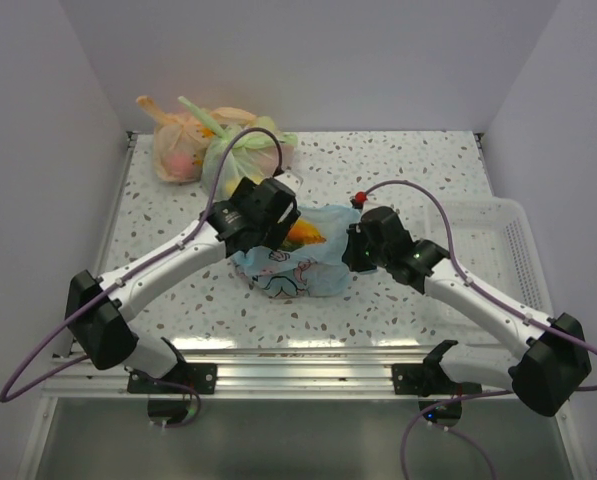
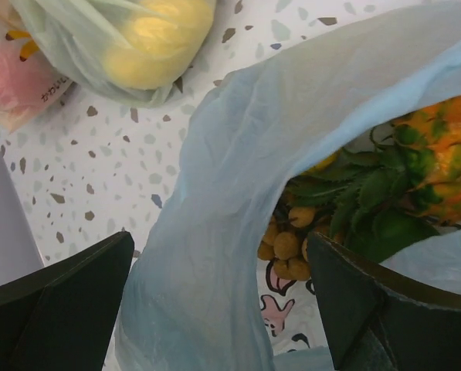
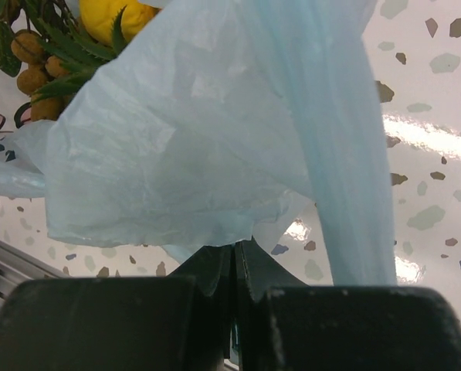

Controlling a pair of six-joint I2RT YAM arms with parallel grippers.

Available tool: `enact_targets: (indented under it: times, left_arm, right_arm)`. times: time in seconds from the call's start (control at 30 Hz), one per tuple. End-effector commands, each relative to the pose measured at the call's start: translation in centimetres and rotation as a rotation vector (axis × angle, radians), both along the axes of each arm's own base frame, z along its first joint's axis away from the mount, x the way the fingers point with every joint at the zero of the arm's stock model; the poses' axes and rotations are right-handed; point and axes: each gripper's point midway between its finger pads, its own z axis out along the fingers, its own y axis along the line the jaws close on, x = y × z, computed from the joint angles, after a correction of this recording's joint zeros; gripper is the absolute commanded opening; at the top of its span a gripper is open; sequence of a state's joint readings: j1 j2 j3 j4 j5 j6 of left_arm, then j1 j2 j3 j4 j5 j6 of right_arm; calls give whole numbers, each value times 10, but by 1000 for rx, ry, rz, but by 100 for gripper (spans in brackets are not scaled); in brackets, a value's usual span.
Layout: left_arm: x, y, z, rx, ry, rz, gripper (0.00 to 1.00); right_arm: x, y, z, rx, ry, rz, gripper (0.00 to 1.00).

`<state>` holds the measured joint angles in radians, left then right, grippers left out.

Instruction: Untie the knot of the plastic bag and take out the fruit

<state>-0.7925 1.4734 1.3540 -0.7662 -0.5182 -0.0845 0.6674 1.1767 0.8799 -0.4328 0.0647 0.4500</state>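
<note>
The light blue plastic bag (image 1: 298, 275) lies in the middle of the table with its mouth gaping. Its knot is out of view. Inside the bag are the fruit: an orange pineapple (image 2: 446, 154) with green leaves, tan berries (image 2: 286, 246) and a yellow piece (image 3: 110, 15). My left gripper (image 2: 218, 255) hovers over the bag's left side, open wide. A broad strip of the blue film (image 2: 238, 193) runs between its fingers (image 2: 68, 301) without being pinched. My right gripper (image 3: 235, 247) is at the bag's right edge, shut on the blue film (image 3: 215, 131).
A green bag (image 1: 236, 150) and an orange bag (image 1: 178, 148), both tied and holding fruit, sit at the back left near the wall. A white plastic basket (image 1: 498, 240) stands on the right. Walls close in the table on three sides.
</note>
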Motion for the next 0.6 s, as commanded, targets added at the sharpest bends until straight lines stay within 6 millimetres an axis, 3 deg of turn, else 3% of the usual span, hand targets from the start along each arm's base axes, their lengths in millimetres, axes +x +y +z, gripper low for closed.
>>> enact_targets:
  times: [0.0,0.17,0.27,0.37,0.4,0.47,0.5,0.57]
  left_arm:
    - [25,25,15,19,-152,155,100]
    - [47,72,1,-66,-159,330,94]
    - [53,115,-12,-141,-155,454,83]
    - [43,135,-31,-201,-107,505,68]
    - [38,152,-45,-205,-84,548,63]
    - [33,169,-51,-257,-75,593,48]
    - [25,175,-64,-263,-48,605,37]
    - [16,179,-73,-337,-30,611,19]
  right_arm:
    - [-2,-2,4,-7,-30,13,0]
    - [-4,-17,-10,-57,-37,-21,0]
    - [-2,-31,-23,-97,-32,-80,0]
    - [2,-45,-41,-129,9,-159,0]
    - [3,-48,-44,-133,17,-177,0]
    - [8,-55,-51,-143,39,-206,0]
    - [9,-59,-51,-149,47,-218,0]
    - [13,-68,-51,-165,62,-250,0]
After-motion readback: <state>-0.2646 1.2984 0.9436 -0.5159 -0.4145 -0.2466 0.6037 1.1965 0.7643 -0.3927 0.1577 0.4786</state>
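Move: The blue bag's left rim hangs between and about 3 cm below the left hand's open fingers, some 3 cm to its left. From that hand, the orange fruit inside lies about 4 cm right, 3 ahead and 10 below; the green bag, 17 ahead, 9 left and 12 below. The right hand already holds the right rim; from it the left rim is about 14 cm left, 5 ahead and 2 above, and the orange fruit 8 left, 8 ahead, 4 below. Left hand sweeps about 17 cm left, sinking, and pinches the rim; right keeps hold, shifting down and right. ##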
